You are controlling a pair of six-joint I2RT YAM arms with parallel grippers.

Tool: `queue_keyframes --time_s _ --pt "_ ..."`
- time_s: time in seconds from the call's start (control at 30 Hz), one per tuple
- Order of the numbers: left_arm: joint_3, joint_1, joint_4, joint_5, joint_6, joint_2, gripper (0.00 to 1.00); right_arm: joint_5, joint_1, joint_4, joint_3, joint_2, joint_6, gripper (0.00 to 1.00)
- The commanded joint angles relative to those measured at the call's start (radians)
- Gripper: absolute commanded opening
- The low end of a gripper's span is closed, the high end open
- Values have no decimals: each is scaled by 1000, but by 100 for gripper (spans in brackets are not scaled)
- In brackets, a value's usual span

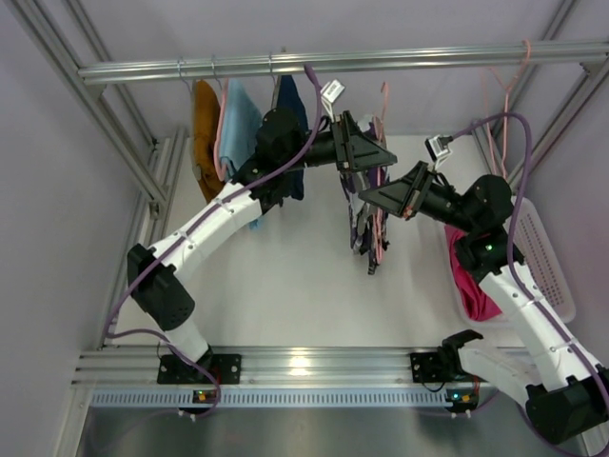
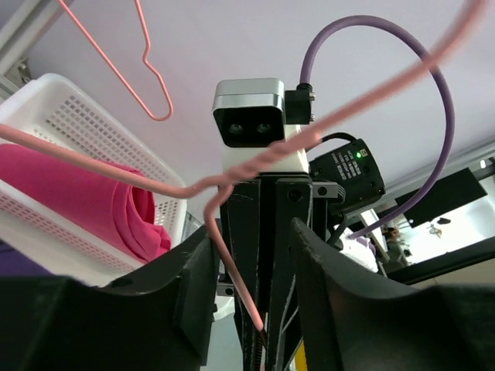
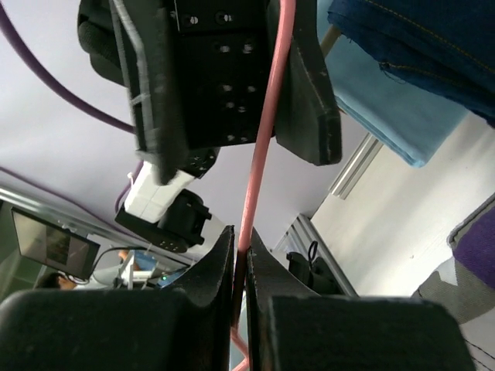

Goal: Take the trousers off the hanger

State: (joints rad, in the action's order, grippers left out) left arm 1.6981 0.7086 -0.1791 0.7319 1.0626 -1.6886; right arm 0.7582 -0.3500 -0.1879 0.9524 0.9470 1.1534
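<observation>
Dark patterned trousers [image 1: 363, 227] hang from a pink wire hanger [image 1: 379, 238] in mid-air between my two grippers. My right gripper [image 1: 378, 198] is shut on the hanger's wire [image 3: 259, 162], which runs up out of its pinched jaws [image 3: 241, 241]. My left gripper [image 1: 376, 155] faces it from the other side. Its jaws [image 2: 251, 232] stand apart around the hanger's twisted neck [image 2: 232, 263], the wire lying close to the left finger. Magenta trousers [image 1: 471, 276] lie in the white basket [image 1: 547, 257] on the right, also seen in the left wrist view [image 2: 85, 193]. A patch of patterned cloth [image 3: 473, 263] shows low right in the right wrist view.
Orange, light blue and navy garments [image 1: 238, 129] hang from the metal rail [image 1: 400, 62] at the back left. A bare pink hanger [image 2: 147, 77] hangs further off. Frame posts run down both sides. Purple cables [image 1: 519, 171] loop off both wrists.
</observation>
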Motion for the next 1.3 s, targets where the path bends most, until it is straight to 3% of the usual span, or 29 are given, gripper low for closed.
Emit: queue_keyframes --time_s 0.0,0.13,0.2,0.23,0.3,0.33,0.43,0.53,0.73,0.8,1.0,1.27 --pt "44 23 -146 21 68 1 45 -17 5 -226 46 -51 -84 0" --pt "43 23 -154 26 74 7 26 -22 5 -216 45 -53 -95 0" --pt "55 22 -151 24 71 10 11 -23 5 -193 45 -56 -107 0" --pt "61 22 -146 21 69 17 6 -23 5 -177 46 -56 -130 4" --pt "77 19 -134 12 65 24 0 -31 5 -138 52 -63 -167 20" --pt "77 17 -126 8 63 35 0 -36 8 -84 57 -76 -220 43" --pt "64 2 -122 17 85 56 0 -142 16 93 111 -125 -371 70" --pt "52 -12 -140 23 115 67 0 -256 29 253 131 -201 -521 82" --pt "32 -50 -247 24 230 60 0 -595 32 438 94 -359 -817 85" --pt "52 -52 -263 27 253 53 0 -574 32 465 20 -402 -909 85" --pt "149 -52 -250 17 272 24 0 -410 32 415 -159 -533 -983 89" --pt "224 -52 -215 -5 257 0 0 -388 19 249 -210 -418 -971 93"
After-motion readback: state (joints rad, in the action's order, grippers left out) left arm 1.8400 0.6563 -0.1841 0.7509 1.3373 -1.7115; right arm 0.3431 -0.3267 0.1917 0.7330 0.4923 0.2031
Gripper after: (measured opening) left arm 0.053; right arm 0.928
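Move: The pink hanger's wire, with the camouflage trousers on it, already runs between the left hand's half-open fingers, practically at the hand point. The trousers' middle hangs about 14 cm below that hand, 1 cm back and 2 cm to its right; the blue jeans hang some 18 cm to its left, 3 cm farther out. The closed right fingers already hold the same hanger; the trousers' middle lies roughly 4 cm ahead of and 12 cm below that hand, level sideways. Left pinches the hanger wire, then lifts it about 6 cm; right lets go, withdrawing right and down. ##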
